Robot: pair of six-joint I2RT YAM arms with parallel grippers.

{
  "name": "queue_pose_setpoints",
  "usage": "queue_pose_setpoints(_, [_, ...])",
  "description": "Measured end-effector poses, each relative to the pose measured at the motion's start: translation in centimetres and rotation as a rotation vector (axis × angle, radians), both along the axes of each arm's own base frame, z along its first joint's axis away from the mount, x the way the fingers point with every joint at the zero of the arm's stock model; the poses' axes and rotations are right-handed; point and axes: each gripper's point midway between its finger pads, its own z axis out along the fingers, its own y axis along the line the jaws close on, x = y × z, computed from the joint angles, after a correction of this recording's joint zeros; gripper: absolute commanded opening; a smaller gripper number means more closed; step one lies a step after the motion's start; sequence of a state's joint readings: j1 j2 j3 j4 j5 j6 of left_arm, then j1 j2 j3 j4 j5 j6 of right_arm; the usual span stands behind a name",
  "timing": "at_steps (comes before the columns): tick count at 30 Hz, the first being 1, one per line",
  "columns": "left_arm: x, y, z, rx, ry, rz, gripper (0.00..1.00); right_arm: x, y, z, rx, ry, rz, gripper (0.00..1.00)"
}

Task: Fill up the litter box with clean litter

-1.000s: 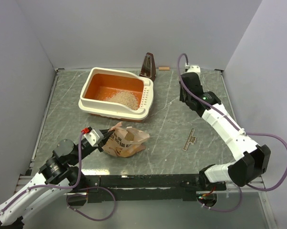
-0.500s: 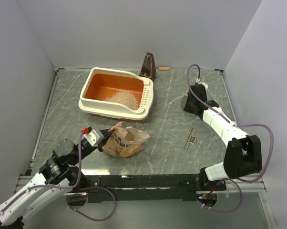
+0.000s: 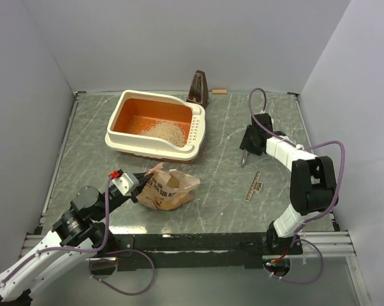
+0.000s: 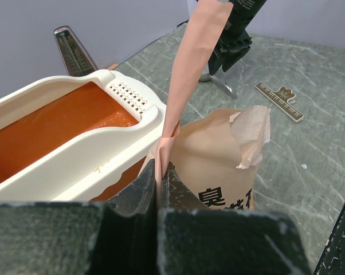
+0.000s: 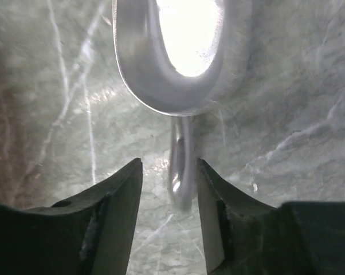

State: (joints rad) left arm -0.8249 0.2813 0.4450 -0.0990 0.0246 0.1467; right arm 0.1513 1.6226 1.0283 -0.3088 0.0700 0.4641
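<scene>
The cream-white litter box (image 3: 136, 141) with an orange inside stands at the back left, and a heap of pale clean litter (image 3: 166, 132) lies in its right half. In front of it lies a crinkled tan bag (image 3: 171, 189). My left gripper (image 3: 140, 185) is shut on a strip of that bag (image 4: 218, 166), the jaws (image 4: 160, 166) pinching the thin paper, with the box rim (image 4: 75, 166) just beyond. My right gripper (image 3: 245, 149) is down at the table, right of the box. It (image 5: 169, 164) stands open, and the handle of a metal scoop (image 5: 172, 57) lies loose between its fingers.
A dark metronome (image 3: 198, 89) stands behind the box's right corner, with a small wooden block (image 3: 219, 91) beside it. A ruler (image 3: 254, 186) lies on the marbled table in front of the right gripper. Grey walls close in three sides.
My right arm has folded back and come down from the back right to the table. Its jaws have widened off the scoop handle. The left arm and the bag are still.
</scene>
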Motion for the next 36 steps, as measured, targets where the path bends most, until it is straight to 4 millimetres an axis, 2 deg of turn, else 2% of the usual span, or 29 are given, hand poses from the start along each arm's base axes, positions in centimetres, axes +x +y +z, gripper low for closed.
queue_pose_setpoints(6, [0.0,0.0,-0.1,0.005,-0.002,0.000,0.01,-0.6,0.2,-0.1,0.015,0.036,0.004,0.64])
queue_pose_setpoints(10, [0.1,0.0,0.0,0.008,-0.005,0.004,0.01,-0.7,0.5,1.4,0.031,0.003,0.013,0.66])
queue_pose_setpoints(12, [0.1,0.1,0.0,0.008,-0.006,0.005,0.01,-0.9,1.0,3.7,0.045,-0.060,0.041,0.68])
queue_pose_setpoints(14, [0.1,0.1,0.0,0.010,-0.012,0.007,0.01,-1.4,2.1,7.0,0.072,-0.152,0.096,0.69])
queue_pose_setpoints(15, [0.1,0.2,0.1,0.009,-0.014,0.008,0.01,-1.8,3.1,9.2,0.092,-0.215,0.149,0.70])
queue_pose_setpoints(18, [0.0,0.3,-0.1,0.015,-0.015,0.009,0.01,-3.1,6.4,13.7,0.132,-0.352,0.313,0.70])
queue_pose_setpoints(21, [-0.1,0.5,-0.1,0.023,-0.022,0.013,0.01,-5.5,10.9,16.2,0.170,-0.441,0.521,0.71])
queue_pose_setpoints(23, [0.1,0.8,-0.1,0.034,-0.023,0.027,0.01,-7.9,14.2,16.6,0.210,-0.484,0.689,0.72])
queue_pose_setpoints(26, [0.1,1.3,0.1,0.049,-0.017,0.044,0.01,-11.4,17.0,14.9,0.249,-0.505,0.882,0.73])
queue_pose_setpoints(29, [-0.1,1.8,0.5,0.067,-0.007,0.058,0.01,-13.7,17.9,12.7,0.285,-0.495,0.999,0.74])
queue_pose_setpoints(31, [-0.2,2.2,0.6,0.081,0.002,0.066,0.01,-14.6,18.4,12.3,0.301,-0.504,1.059,0.75])
queue_pose_setpoints(36, [-0.5,3.2,1.0,0.119,0.007,0.086,0.01,-16.8,19.9,14.6,0.317,-0.634,1.238,0.77])
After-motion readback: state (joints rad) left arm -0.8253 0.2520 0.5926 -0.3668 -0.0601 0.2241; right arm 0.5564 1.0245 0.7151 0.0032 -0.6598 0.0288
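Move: The bag's middle is about 22 cm back and 37 cm left of the right hand, some 5 cm higher. The scoop lies with its handle between the right fingers, its middle about 8 cm ahead and 2 cm right. The litter box is 12 cm ahead and 45 cm left, the gold clip 19 cm back and 2 cm right. The left hand pinches the bag's top edge, the bag's middle 9 cm right, 2 cm back and 11 cm below it. Spreading wider, the already parted right fingers leave the scoop's handle; the hand climbs about 15 cm, then sweeps some 20 cm left and 17 cm back towards the bag's open side, swinging roughly 70 degrees counter-clockwise as the fingers tip up out of their downward slant. The left hand keeps its pinch on the bag's edge and late on draws it about 3 cm left, rolling slightly. ##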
